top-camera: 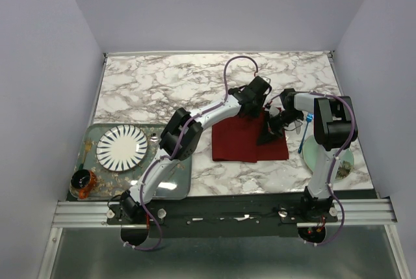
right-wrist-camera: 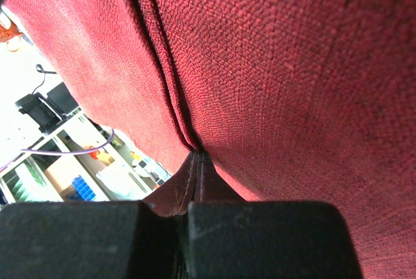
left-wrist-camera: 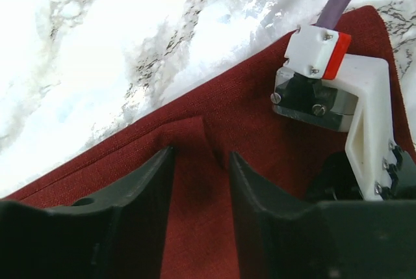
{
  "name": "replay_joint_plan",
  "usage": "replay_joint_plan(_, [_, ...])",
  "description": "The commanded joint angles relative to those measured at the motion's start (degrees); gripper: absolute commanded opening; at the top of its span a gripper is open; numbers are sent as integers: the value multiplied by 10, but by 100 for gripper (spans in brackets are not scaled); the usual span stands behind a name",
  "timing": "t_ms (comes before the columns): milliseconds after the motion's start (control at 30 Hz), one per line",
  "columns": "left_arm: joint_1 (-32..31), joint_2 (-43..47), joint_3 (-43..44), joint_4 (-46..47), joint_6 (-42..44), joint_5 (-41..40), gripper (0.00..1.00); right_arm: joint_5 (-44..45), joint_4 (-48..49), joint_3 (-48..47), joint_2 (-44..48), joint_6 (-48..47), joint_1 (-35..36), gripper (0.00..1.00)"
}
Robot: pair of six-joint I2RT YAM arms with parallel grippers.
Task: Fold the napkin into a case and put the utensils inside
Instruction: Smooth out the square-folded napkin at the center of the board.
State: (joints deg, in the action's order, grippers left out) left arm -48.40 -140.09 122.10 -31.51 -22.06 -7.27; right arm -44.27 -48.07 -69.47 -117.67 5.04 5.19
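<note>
The dark red napkin (top-camera: 237,141) lies on the marble table, partly folded. My right gripper (top-camera: 272,131) is shut on the napkin's hem (right-wrist-camera: 198,181) and holds that edge raised, so cloth (right-wrist-camera: 292,84) fills the right wrist view. My left gripper (top-camera: 259,105) stands open at the napkin's far edge. A small folded corner of cloth (left-wrist-camera: 195,137) lies between its fingers (left-wrist-camera: 153,178), which do not pinch it. The right arm's wrist block (left-wrist-camera: 325,77) is close beside it. A blue-handled fork (top-camera: 306,128) rests at the right, by the pale plate (top-camera: 348,159).
A grey tray (top-camera: 97,129) at the front left holds a striped plate (top-camera: 121,147) and a dark orange cup (top-camera: 82,181). Marble tabletop (top-camera: 162,84) stretches behind the napkin. White walls close in the back and sides.
</note>
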Motion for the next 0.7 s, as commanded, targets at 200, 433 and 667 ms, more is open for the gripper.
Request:
replay_joint_plan(200, [-10,-21,23,-7,2,-31,48,27,7,7,-34,12,3,1])
replay_joint_plan(433, [-9,-18,34,-10,7,-57,28,28,7,9,-36,11,3,1])
replay_joint_plan(667, [-4,-26,65,-2,24,-64,24,30,7,13,-36,10,3,1])
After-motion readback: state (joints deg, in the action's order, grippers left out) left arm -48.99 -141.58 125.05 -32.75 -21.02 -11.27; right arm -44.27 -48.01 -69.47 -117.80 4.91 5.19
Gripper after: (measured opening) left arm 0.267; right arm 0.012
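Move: The corner of the napkin's folded-over flap, at the far edge, lies just under the left hand: about 1 cm ahead, 1 cm to its right and roughly 2 cm below. From that hand, the napkin's middle is some 8 cm back and 2 cm left, and the blue fork about 7 cm back and 17 cm right, both 3 to 4 cm lower. From the right hand, the flap corner lies about 11 cm ahead and 1 cm left, at nearly the same height. The left hand, its fingers already about half open, sinks less than 1 cm over the flap corner and then closes them to roughly a quarter open around the flap's edge, taking it between the fingertips. As the fingers draw together it comes back up about 1 cm and eases just under 1 cm forward with hardly any wrist turn, while the right hand stays put, fingers shut and tips still resting on the napkin beside the flap's edge. ##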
